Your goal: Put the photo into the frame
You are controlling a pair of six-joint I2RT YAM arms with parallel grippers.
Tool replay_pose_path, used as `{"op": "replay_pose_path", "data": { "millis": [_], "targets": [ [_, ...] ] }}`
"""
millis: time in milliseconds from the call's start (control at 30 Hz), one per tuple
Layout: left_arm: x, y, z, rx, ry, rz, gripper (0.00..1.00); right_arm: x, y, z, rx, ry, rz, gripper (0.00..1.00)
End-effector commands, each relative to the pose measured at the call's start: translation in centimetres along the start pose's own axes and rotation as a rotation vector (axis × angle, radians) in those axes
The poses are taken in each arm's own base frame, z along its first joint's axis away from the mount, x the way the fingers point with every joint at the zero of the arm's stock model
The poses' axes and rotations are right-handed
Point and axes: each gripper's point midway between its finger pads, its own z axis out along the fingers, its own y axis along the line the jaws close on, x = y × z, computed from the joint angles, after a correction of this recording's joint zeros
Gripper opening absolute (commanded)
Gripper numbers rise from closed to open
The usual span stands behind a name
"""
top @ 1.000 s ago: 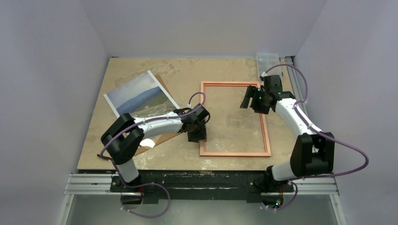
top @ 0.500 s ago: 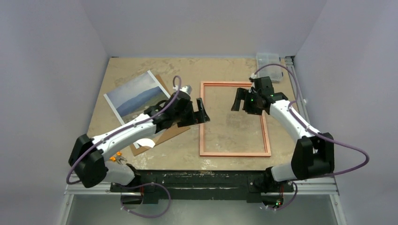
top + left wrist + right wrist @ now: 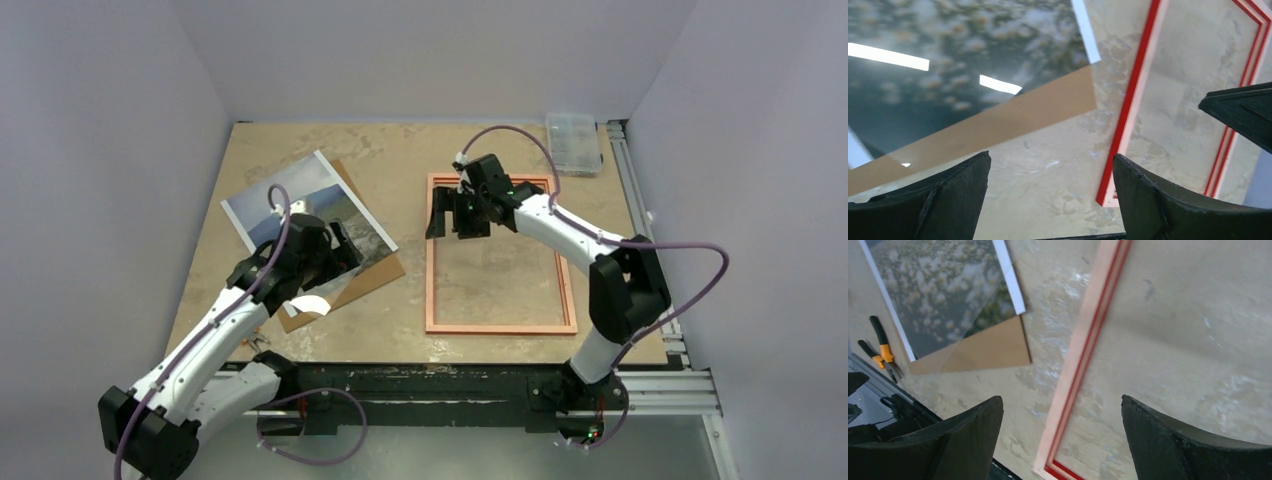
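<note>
The photo [image 3: 300,200], a landscape print with a white border, lies at the left on a brown backing board [image 3: 365,280]. The frame [image 3: 500,327] lies flat to its right, copper side up, with red showing along its edges [image 3: 1130,100]. My left gripper [image 3: 345,245] hovers open over the photo's right corner, holding nothing. In the left wrist view its gripper [image 3: 1050,160] has bare table between the fingers, with the photo [image 3: 948,50] ahead on the left. My right gripper [image 3: 449,225] is open above the frame's upper left part, and its wrist view shows the frame's rail [image 3: 1088,350] between the spread fingers.
A clear plastic box [image 3: 573,140] stands at the back right corner. Orange-handled pliers [image 3: 880,347] lie by the near left table edge. A small white patch of glare lies over the backing board. A metal rail [image 3: 640,200] runs along the right side.
My left gripper left the frame's left rail, opened and swung left over the photo. My right gripper moved from the frame's right rail across to its upper left part.
</note>
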Motion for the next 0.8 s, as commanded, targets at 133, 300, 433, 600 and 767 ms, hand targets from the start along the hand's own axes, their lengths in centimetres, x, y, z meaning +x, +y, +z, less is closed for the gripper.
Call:
{"op": "replay_pose_path", "data": {
  "millis": [133, 300, 433, 600, 767],
  "targets": [
    [-0.7, 7.6, -2.7, -0.311, -0.027, 0.055, 0.81, -3.0, 8.3, 3.5, -0.220, 0.023, -0.027, 0.87],
    [-0.8, 7.5, -0.7, -0.327, 0.039, 0.058, 0.67, -3.4, 9.4, 6.2, -0.245, 0.060, -0.025, 0.87],
    [-0.8, 8.0, 1.2, -0.339, 0.087, 0.038, 0.59, -4.1, 10.4, 8.1, -0.272, 0.087, -0.021, 0.86],
    [-0.2, 10.0, 3.3, -0.383, 0.151, -0.006, 0.51, -3.8, 10.2, 10.8, -0.258, 0.127, -0.006, 0.86],
    [0.8, 11.2, 5.3, -0.403, 0.234, -0.031, 0.50, -4.1, 10.4, 11.8, -0.266, 0.127, -0.002, 0.85]
  ]
}}
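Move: The near corner of the clear sheet lying over the photo is about 11 cm left of the left hand, 5 cm back and 13 cm below. The photo's middle is some 20 cm ahead and 14 cm left of that hand. From the right hand, the clear sheet's right corner is roughly 10 cm ahead, 13 cm left and 10 cm below; the frame's middle is about 14 cm right and level with it, and the cardboard's right corner 12 cm left and 4 cm back. The left hand swings left over the photo's near end and then mostly sinks, about 8 cm each way, its fingers tipping some 20 degrees further down and closing to roughly half open as they near the clear sheet's near corner. Meanwhile the right hand, fingers kept wide open, leaves its place over the frame and sweeps about 13 cm left and 5 cm forward towards the sheet's right corner, sinking some 5 cm, mostly in the second half. ##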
